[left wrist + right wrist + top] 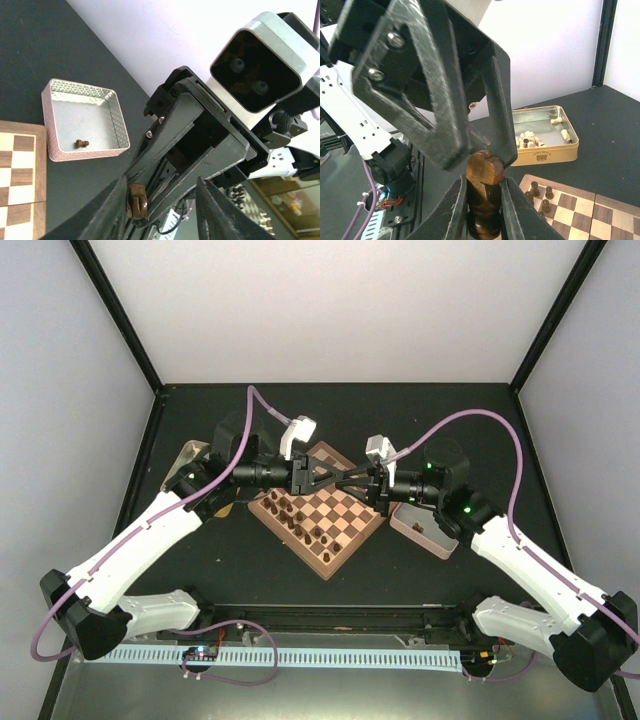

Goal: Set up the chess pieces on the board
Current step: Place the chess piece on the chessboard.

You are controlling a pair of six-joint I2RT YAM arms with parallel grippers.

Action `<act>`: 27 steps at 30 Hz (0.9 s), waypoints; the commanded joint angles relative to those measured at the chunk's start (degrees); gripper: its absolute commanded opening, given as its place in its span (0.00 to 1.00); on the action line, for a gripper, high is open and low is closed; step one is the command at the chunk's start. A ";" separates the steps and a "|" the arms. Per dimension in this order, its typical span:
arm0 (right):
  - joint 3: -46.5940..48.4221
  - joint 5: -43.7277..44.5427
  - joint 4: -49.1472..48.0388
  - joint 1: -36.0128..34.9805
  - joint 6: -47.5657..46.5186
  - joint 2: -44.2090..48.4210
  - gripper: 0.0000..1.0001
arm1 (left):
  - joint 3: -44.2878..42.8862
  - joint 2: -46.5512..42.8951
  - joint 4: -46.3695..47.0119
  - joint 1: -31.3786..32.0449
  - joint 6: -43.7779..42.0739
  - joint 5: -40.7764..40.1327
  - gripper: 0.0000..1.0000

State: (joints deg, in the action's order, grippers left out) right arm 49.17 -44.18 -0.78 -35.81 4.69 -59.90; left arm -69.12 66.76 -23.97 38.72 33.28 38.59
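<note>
My two grippers meet tip to tip above the board (345, 515). The right gripper (483, 181) (370, 483) is shut on a dark brown chess piece (485, 205), holding it by the body. My left gripper (161, 186) (333, 472) stands open around the piece's top (136, 200), which touches one of its fingers (112, 210); the other finger (220, 210) is well apart. Several dark pieces (300, 520) stand on the board's left side. One more dark piece (81, 144) lies in the pink tray (55, 152).
The pink tray (425, 532) sits right of the board. A gold tin (545, 152) (192, 455) with several pale pieces (527, 139) sits to the board's left. Black posts and pale walls enclose the dark table.
</note>
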 commanded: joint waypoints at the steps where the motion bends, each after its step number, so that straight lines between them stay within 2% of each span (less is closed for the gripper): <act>1: 1.50 -0.91 -0.45 -0.44 -1.99 -0.27 0.16 | 0.56 0.51 2.18 -0.54 1.76 2.48 0.27; 5: 1.80 -0.82 -0.96 -0.55 -1.84 -0.85 0.16 | 0.57 0.65 0.98 -0.55 0.39 1.93 0.23; 12: 1.48 -0.10 -2.11 -0.51 -0.80 -1.26 0.16 | 0.22 1.17 -0.85 -0.50 -1.95 2.40 0.08; 14: 1.39 0.35 -2.17 -0.57 -0.50 -1.33 0.16 | 0.22 1.38 -1.47 -0.53 -2.66 2.67 0.08; 18: 1.24 0.93 -2.51 -0.57 0.27 -1.57 0.17 | 0.09 2.10 -3.35 -0.51 -3.88 3.26 0.14; 22: 1.06 1.14 -2.76 -0.51 0.49 -1.82 0.16 | 0.26 2.92 -3.79 -0.51 -4.07 3.91 0.14; 27: 0.72 1.41 -2.85 -0.57 0.50 -1.92 0.15 | -0.04 3.63 -4.28 -0.49 -4.77 4.70 0.02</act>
State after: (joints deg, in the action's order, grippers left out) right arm 49.36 -43.27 0.62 -35.90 5.39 -61.82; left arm -68.31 69.04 -25.91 37.34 29.45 38.74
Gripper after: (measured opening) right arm 0.160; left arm 0.072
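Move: High over the near half of the board, the piece in the right fingers is barely 2 cm below the left hand, about 1 cm ahead and 1 cm to its right. From the left hand the board's middle lies some 4 cm ahead, 4 cm left and 30 cm down; the standing dark pieces are level with it, about 9 cm left, and the pink tray about 4 cm ahead and 23 cm right. From the right hand, the left fingertips are about 1 cm back, 1 cm left and 2 cm above. Closing its part-open fingers around the exposed upper end of the dark piece, the left hand eases down about 2.5 cm and slightly forward onto it, tilting only a few degrees, and pinches it. The right hand keeps its grip on the lower part and sinks more slowly, some 1.5 cm, so the gap between the hands narrows. ##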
